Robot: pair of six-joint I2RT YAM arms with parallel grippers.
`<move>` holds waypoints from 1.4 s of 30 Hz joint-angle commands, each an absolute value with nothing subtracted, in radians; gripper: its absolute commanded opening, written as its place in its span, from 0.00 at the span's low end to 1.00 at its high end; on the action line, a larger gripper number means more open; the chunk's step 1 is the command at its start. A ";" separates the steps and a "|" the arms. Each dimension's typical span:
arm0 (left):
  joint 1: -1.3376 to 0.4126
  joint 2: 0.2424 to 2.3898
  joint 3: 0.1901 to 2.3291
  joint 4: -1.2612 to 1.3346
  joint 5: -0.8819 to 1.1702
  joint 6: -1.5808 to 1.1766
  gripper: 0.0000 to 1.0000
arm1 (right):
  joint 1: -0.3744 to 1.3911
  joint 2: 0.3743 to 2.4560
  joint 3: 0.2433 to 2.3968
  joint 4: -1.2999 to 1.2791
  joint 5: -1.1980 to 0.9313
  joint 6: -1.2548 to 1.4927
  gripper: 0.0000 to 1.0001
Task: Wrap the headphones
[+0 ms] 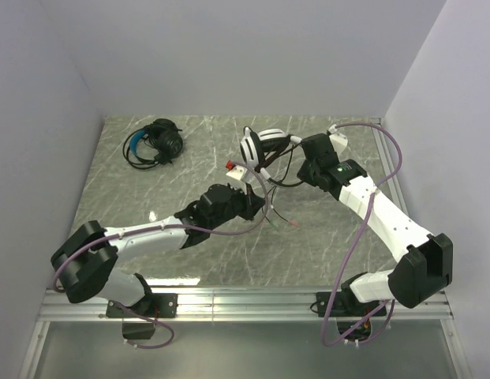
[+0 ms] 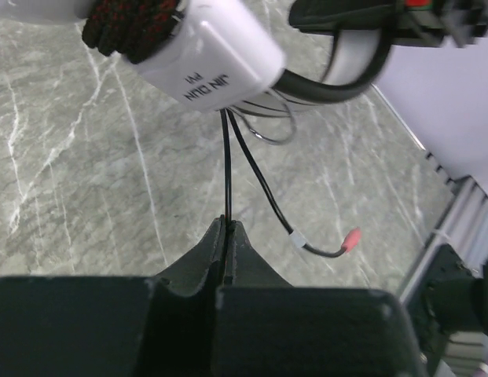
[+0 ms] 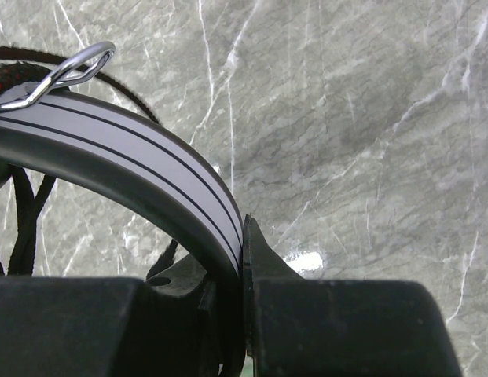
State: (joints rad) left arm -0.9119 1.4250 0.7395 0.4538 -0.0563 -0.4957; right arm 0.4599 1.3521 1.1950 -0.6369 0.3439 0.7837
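The white headphones (image 1: 259, 147) hang above the middle of the marble table, and my right gripper (image 1: 301, 163) is shut on their white headband (image 3: 141, 161). A thin black cable (image 2: 227, 177) drops from the white ear cup (image 2: 208, 59) into my left gripper (image 2: 226, 222), which is shut on it. The cable's loose end with a red plug (image 2: 351, 238) dangles to the right of my left fingers. The black headphones with a blue headband (image 1: 155, 143) lie at the far left of the table, their cable coiled around them.
White walls close the table at the back and both sides. A metal rail (image 1: 245, 298) runs along the near edge by the arm bases. A purple cable (image 1: 402, 170) loops along the right arm.
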 commanded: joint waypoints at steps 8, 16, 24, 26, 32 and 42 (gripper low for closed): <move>-0.907 1.247 0.761 0.295 0.101 -0.512 0.00 | 0.446 1.338 1.243 -0.535 0.396 0.822 0.00; -0.907 1.154 0.775 0.240 0.207 -0.554 0.00 | 0.445 1.335 1.190 -0.489 0.428 0.838 0.00; -0.904 1.083 0.799 0.186 0.241 -0.569 0.00 | 0.443 1.379 1.175 -0.476 0.439 0.835 0.00; -0.902 1.072 0.801 0.205 0.244 -0.581 0.01 | 0.445 1.385 1.155 -0.459 0.434 0.833 0.00; -0.884 1.112 0.873 0.193 0.249 -0.614 0.00 | 0.451 1.417 1.117 -0.446 0.425 0.830 0.00; -0.793 1.189 0.899 0.294 0.221 -0.790 0.00 | 0.474 1.450 1.020 -0.399 0.410 0.844 0.00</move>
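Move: The white headphones hang in the air with their ear cups about 14 cm ahead of the left hand, neither left nor right of it and some 2 cm above. Their lower white slider is nearer, roughly 8 cm straight ahead and about 1 cm up; the loose pink plug dangles some 9 cm right, 2 cm back and 5 cm below. From the right hand, the ear cups lie about 8 cm forward and 11 cm left, about level. The headphone cable, still pinched in the shut left fingers, is carried back about 6 cm and up, away from the ear cups, then forward again some 4 cm, ending about 7 cm higher; the wrist swings a little clockwise, then tips down. The right hand keeps its pinch on the headband and, after a slight drift, lowers the headphones about 7 cm. ##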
